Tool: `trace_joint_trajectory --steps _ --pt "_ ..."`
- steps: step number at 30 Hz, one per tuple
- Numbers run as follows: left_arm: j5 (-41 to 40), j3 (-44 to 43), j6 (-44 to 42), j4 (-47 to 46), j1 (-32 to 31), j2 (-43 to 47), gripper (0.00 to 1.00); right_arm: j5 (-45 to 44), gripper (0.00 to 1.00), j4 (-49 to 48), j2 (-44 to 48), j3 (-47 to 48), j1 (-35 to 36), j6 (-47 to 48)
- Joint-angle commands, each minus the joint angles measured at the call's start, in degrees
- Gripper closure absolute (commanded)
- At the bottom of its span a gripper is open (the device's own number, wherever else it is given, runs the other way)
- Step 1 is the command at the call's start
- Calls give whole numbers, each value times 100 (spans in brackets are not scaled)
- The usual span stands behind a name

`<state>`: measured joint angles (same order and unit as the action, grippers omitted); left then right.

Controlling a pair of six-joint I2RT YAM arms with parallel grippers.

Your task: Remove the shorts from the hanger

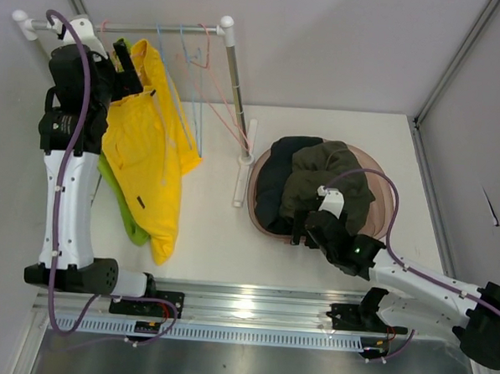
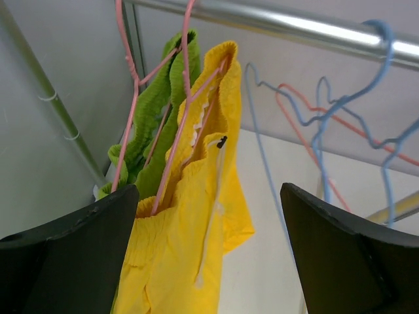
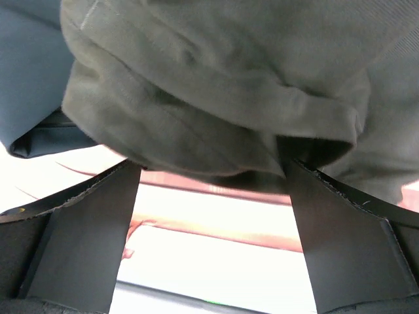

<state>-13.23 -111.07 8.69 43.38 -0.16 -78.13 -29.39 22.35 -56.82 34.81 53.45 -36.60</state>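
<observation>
Yellow shorts [image 1: 147,148] hang on a pink hanger [image 2: 177,131] from the rack's rail [image 1: 158,29]. Lime green shorts [image 1: 123,205] hang just behind them on another pink hanger. My left gripper [image 1: 130,68] is raised at the rail beside the yellow waistband and is open. In the left wrist view the yellow shorts [image 2: 190,248] sit by the left finger [image 2: 72,248], with nothing gripped. Black shorts [image 1: 271,184] and dark olive-grey shorts [image 1: 326,178] lie in a pinkish basket [image 1: 383,202]. My right gripper [image 1: 302,232] is open at the basket's near rim, at the near edge of the olive cloth [image 3: 216,85].
Empty blue and red wire hangers [image 1: 194,58] dangle on the rail right of the yellow shorts. The rack's slanted post [image 1: 236,94] and white foot [image 1: 242,182] stand between the rack and the basket. Walls close in on the left, back and right.
</observation>
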Motion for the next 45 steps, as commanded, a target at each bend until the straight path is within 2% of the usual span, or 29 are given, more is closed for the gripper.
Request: trace_joint_trajectory --steps 1,12,18,24,27,28,31,34,45 --pt "84 182 45 -303 271 -273 5 -207 1 638 364 307 262 -128" --pt "145 -99 36 -470 570 -1045 8 -243 1 1245 944 404 535 -313" --pt "216 -143 80 -505 623 -1363 24 -348 1 1535 1208 720 701 -418" --pt "497 -275 221 -488 640 -1644 49 -550 1 1807 1463 1168 974 -453" --pt "445 -108 239 -663 640 -1583 70 -638 1 1905 1498 1317 1062 -480" --pt "427 -117 239 -655 649 -1583 81 -656 1 1905 1524 1344 1097 -488" --pt "383 -143 256 -646 640 -1565 97 -682 1 1896 1507 1397 1158 -480" --pt "383 -257 265 -611 640 -1565 100 -709 1 1870 1472 1432 1220 -488" --pt "427 -1048 230 -269 570 -1601 100 -981 1 1870 1296 1695 1466 -436"
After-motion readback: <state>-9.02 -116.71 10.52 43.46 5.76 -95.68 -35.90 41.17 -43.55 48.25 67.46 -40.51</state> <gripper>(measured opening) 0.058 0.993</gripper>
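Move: The pink hanger carrying the yellow shorts is the left hand's target: its wire just below the twisted neck lies about 10 cm ahead, 4 cm left and 10 cm down. The yellow shorts' middle hangs some 12 cm ahead, 2 cm left and 25 cm below; the green shorts sit about 5 cm left of that hanger and 3 cm farther out, the empty blue hangers about 12 cm right of it, level with it. From the right hand, that hanger is roughly 45 cm left, 25 cm ahead and 25 cm up. The left fingers pinch the pink hanger's wire below its neck, at the yellow shorts' waistband, after reaching about 11 cm down and 9 cm forward, a little left, tipping some 15 degrees further down; once shut, they start to lift, almost 3 cm. The right hand, still wide open and empty, withdraws from the tub, rising about 10 cm and backing 5 cm towards its base. ##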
